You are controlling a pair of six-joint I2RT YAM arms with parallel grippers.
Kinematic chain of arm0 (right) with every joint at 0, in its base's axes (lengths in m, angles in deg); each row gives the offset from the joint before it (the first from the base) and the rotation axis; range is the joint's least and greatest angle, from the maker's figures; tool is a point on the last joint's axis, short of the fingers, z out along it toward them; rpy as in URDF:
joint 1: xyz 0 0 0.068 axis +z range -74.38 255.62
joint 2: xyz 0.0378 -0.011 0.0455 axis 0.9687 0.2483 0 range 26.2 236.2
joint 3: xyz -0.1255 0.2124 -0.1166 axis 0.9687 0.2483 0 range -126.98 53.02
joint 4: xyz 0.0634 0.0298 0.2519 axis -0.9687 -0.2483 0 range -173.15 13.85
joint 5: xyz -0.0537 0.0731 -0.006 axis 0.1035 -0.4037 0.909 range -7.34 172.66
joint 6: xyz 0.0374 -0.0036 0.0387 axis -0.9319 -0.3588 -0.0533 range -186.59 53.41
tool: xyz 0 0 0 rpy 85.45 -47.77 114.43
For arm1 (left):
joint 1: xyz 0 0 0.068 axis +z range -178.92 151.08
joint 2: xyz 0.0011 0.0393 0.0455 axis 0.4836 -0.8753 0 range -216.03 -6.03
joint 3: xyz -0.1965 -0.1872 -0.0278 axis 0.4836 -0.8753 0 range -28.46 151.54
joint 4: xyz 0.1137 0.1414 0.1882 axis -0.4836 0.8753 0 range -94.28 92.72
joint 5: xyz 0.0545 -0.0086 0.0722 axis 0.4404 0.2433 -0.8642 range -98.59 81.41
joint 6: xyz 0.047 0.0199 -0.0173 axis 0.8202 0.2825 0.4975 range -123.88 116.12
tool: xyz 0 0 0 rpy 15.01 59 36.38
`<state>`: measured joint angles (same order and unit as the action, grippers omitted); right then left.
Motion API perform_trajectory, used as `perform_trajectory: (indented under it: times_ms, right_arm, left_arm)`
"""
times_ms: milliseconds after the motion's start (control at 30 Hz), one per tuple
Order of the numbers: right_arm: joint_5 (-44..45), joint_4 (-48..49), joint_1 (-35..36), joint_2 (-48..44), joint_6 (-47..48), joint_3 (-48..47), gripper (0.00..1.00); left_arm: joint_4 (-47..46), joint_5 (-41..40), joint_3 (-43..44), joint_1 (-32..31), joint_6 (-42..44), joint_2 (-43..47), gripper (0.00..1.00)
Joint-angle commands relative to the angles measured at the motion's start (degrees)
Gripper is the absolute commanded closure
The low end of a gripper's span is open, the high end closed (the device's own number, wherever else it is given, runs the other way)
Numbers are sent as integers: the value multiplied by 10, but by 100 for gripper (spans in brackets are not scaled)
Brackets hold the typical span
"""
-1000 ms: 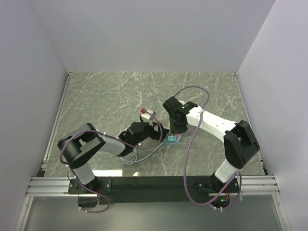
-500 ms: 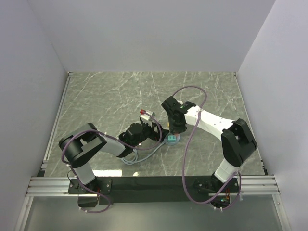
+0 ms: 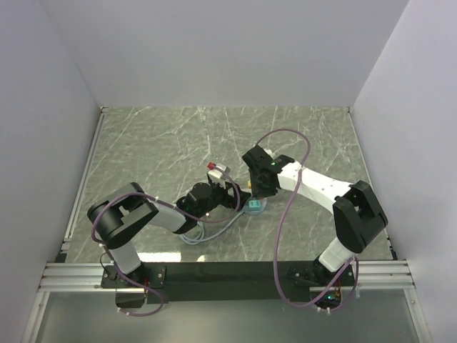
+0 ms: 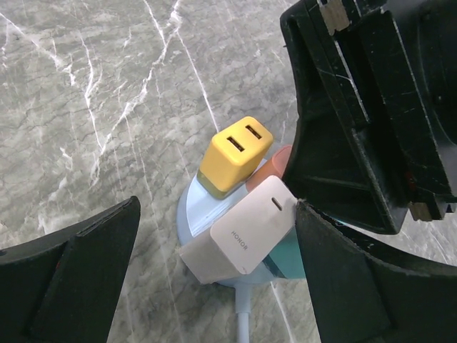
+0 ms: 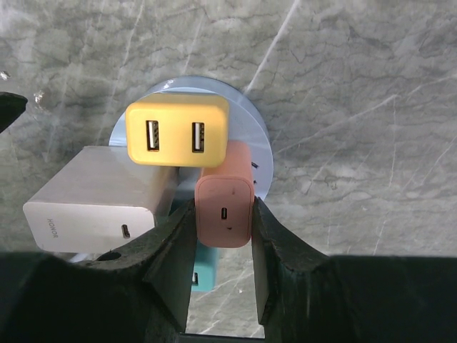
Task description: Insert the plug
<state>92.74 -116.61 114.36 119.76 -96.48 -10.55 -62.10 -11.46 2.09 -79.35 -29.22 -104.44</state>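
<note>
A round pale-blue socket hub lies on the marble table with a yellow charger, a white charger and a teal one standing in it. My right gripper is shut on a pink plug, which stands upright on the hub beside the yellow charger. My left gripper is open, its fingers on either side of the white charger. From above, both grippers meet at the hub.
A white block with a red end is mounted on the left wrist. The hub's grey cable loops toward the near edge. Purple arm cables arch over the table. White walls close in three sides.
The right wrist has shifted a little over the hub, still holding the pink plug. The left arm has barely moved.
</note>
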Motion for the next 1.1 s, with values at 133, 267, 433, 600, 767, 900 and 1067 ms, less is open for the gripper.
perform_trajectory:
  times_ms: [133,267,433,600,767,900,1067]
  right_arm:
    - [-11,64,2,24,19,9,98]
    - [10,81,3,1,29,5,93]
    - [18,106,3,-31,34,12,76]
    - [27,132,2,-70,42,29,55]
    - [31,169,1,-103,45,54,27]
    - [42,195,-2,-120,44,66,21]
    - [73,200,-9,-137,43,78,21]
  left_arm:
    - [61,-6,0,-3,14,-17,5]
    - [63,-16,0,2,14,-17,5]
    - [66,-26,-2,9,19,-2,5]
    - [67,-21,1,9,22,13,3]
    - [66,-19,6,9,19,29,1]
    - [72,-16,10,9,21,42,1]
    - [100,-19,7,10,21,81,1]
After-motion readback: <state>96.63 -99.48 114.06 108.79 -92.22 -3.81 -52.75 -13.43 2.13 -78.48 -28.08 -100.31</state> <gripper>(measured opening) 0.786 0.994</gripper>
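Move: The pink plug is already in the right fingers, level with them and almost directly at the hand point, standing on the round power strip. Around it on the strip, counted from the right hand, are the yellow plug about 3 cm ahead and 2 cm left, the teal plug 3 cm back and 2 cm left, and the white plug straight left by some 4 cm. From the left hand the pink plug lies roughly 5 cm right, 1 cm ahead and 2 cm lower. The pink plug, still pinched, is first drawn about 2 cm forward and 1 cm left by the right hand, which then opens its fingers wide and lifts off it, ending some 5 cm up and 4 cm forward with the fingers tilted about 20 degrees outward. The open left hand, close by the white plug, eases 2 cm left, dipping nearly 3 cm and coming most of the way back up. ##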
